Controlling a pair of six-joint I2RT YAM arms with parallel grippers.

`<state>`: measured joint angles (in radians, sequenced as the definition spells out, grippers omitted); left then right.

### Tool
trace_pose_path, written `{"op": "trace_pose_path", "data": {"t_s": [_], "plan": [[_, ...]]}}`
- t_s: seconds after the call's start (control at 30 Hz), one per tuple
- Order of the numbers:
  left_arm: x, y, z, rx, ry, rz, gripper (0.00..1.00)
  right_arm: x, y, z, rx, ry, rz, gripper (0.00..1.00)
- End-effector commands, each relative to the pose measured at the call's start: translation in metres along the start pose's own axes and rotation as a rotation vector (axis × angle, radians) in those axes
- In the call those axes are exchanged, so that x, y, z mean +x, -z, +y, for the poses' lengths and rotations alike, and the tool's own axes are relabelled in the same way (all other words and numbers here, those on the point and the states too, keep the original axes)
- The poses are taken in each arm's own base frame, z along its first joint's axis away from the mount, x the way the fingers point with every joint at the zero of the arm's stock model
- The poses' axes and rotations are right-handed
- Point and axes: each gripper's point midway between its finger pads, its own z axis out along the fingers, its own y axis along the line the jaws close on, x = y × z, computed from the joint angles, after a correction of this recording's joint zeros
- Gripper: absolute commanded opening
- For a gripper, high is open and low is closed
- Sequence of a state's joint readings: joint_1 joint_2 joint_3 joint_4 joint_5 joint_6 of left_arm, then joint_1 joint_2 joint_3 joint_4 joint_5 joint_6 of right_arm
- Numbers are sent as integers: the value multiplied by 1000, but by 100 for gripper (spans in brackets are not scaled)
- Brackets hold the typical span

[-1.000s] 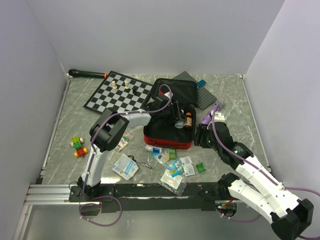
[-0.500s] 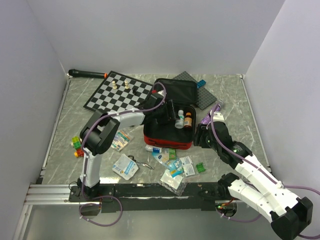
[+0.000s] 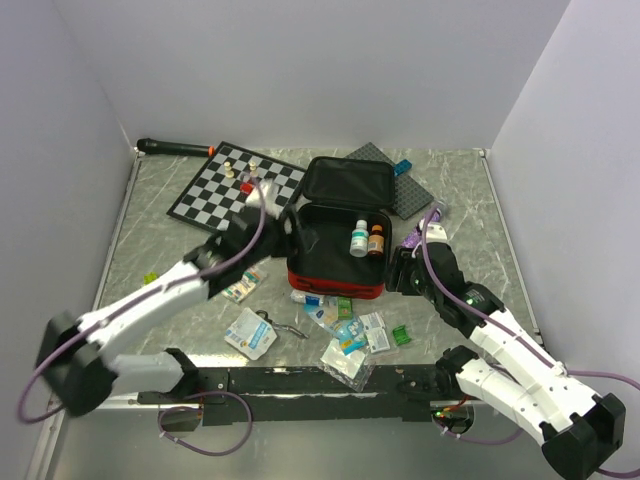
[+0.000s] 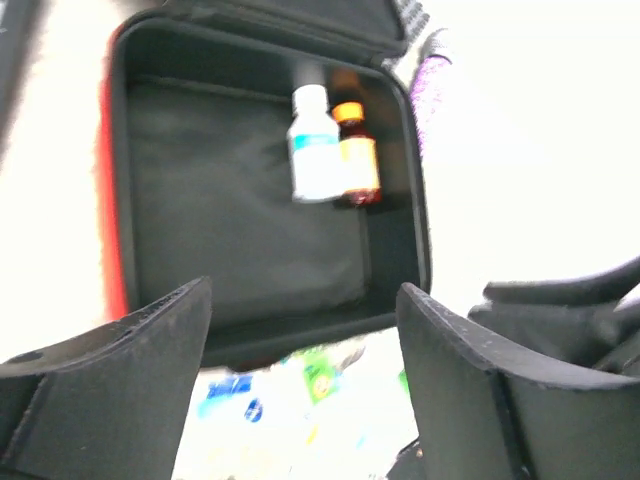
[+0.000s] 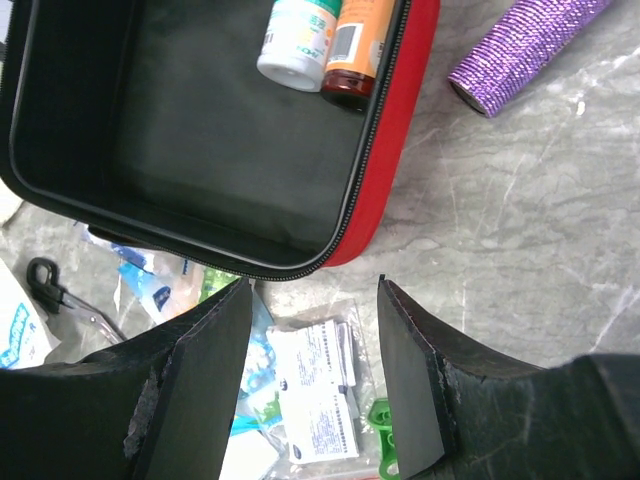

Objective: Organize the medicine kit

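The medicine kit, a red zip case with black lining, lies open mid-table with its lid folded back. A white bottle and an amber bottle sit side by side in its far right corner, also seen as the white bottle and amber bottle. My left gripper hangs open and empty over the kit's left side; in its wrist view the left gripper frames the near wall. My right gripper is open, empty, above a bagged packet just in front of the kit.
Loose sachets and small scissors lie in front of the kit, more packets to the left. A purple roll lies right of it. A chessboard and a grey baseplate sit behind. A green clip lies near the sachets.
My left gripper has let go of the white bottle beside the amber one, opened, and drawn back left out of the kit. The right arm has stayed still.
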<state>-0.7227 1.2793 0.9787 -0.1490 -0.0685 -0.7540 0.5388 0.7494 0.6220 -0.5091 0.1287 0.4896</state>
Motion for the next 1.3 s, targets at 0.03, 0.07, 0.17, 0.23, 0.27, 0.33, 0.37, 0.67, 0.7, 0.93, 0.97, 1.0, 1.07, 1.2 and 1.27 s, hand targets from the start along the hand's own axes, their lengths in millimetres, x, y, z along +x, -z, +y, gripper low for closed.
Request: {"op": "trace_pose_path", "data": {"t_s": [0.03,0.07,0.17,0.23,0.27,0.33,0.37,0.67,0.7,0.93,0.97,1.0,1.07,1.2,1.27], "plan": [[69,37,71,-239,6,2,77,-7,-5,8,-38,-18,-30,60],[79,40,76,-244,22,5,76,-6,-7,8,-36,-19,-24,60],[109,36,93,-290,43,49,74,-4,-9,9,-36,-21,-15,60],[117,30,95,-299,25,50,72,-4,-10,10,-39,-22,-10,60],[117,27,94,-296,22,38,72,-3,-10,10,-38,-22,-7,60],[116,22,91,-271,27,13,72,-3,-9,9,-35,-23,-4,60],[117,20,92,-266,29,7,72,-3,-7,8,-33,-25,-8,60],[137,-4,99,-268,-7,48,69,5,-4,2,-20,-34,-2,60],[138,-4,101,-274,-9,45,68,6,-4,2,-19,-33,2,60],[148,-12,109,-292,-27,72,60,5,-5,3,-20,-31,6,60],[150,-13,110,-294,-28,78,58,5,-5,3,-22,-31,7,60],[152,-14,111,-297,-33,88,56,6,-5,3,-20,-31,9,60],[156,-15,115,-306,-39,100,52,5,-5,3,-21,-33,8,60],[160,-13,120,-314,-37,107,44,6,-5,2,-20,-34,6,60],[162,-12,122,-320,-36,109,37,6,-5,3,-23,-33,7,60]]}}
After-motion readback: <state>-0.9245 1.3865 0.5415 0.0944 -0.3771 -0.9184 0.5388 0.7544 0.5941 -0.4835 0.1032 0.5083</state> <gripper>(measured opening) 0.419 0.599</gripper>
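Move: The white-and-blue tube lies at the foot of the medicine kit's near wall, about 5 cm back of the left hand, roughly 1 cm to its right and some 20 cm below. The open kit's middle is about 8 cm ahead and 8 cm right of that hand; the green packet is about 9 cm right of the tube and 2 cm nearer, the scissors some 6 cm left and 6 cm nearer. From the right hand the tube is about 18 cm left, 1 cm ahead. To the left end of the tube comes the empty left hand: it drops some 15 cm while swinging back and a little left, clear of the kit, tilting by about 20 degrees with its left side rising and the fingers tipping down. Then it eases a few centimetres forward and right, sinking slightly more, as the fingers close to about half their gap over the tube's end; a grip can't be made out. ##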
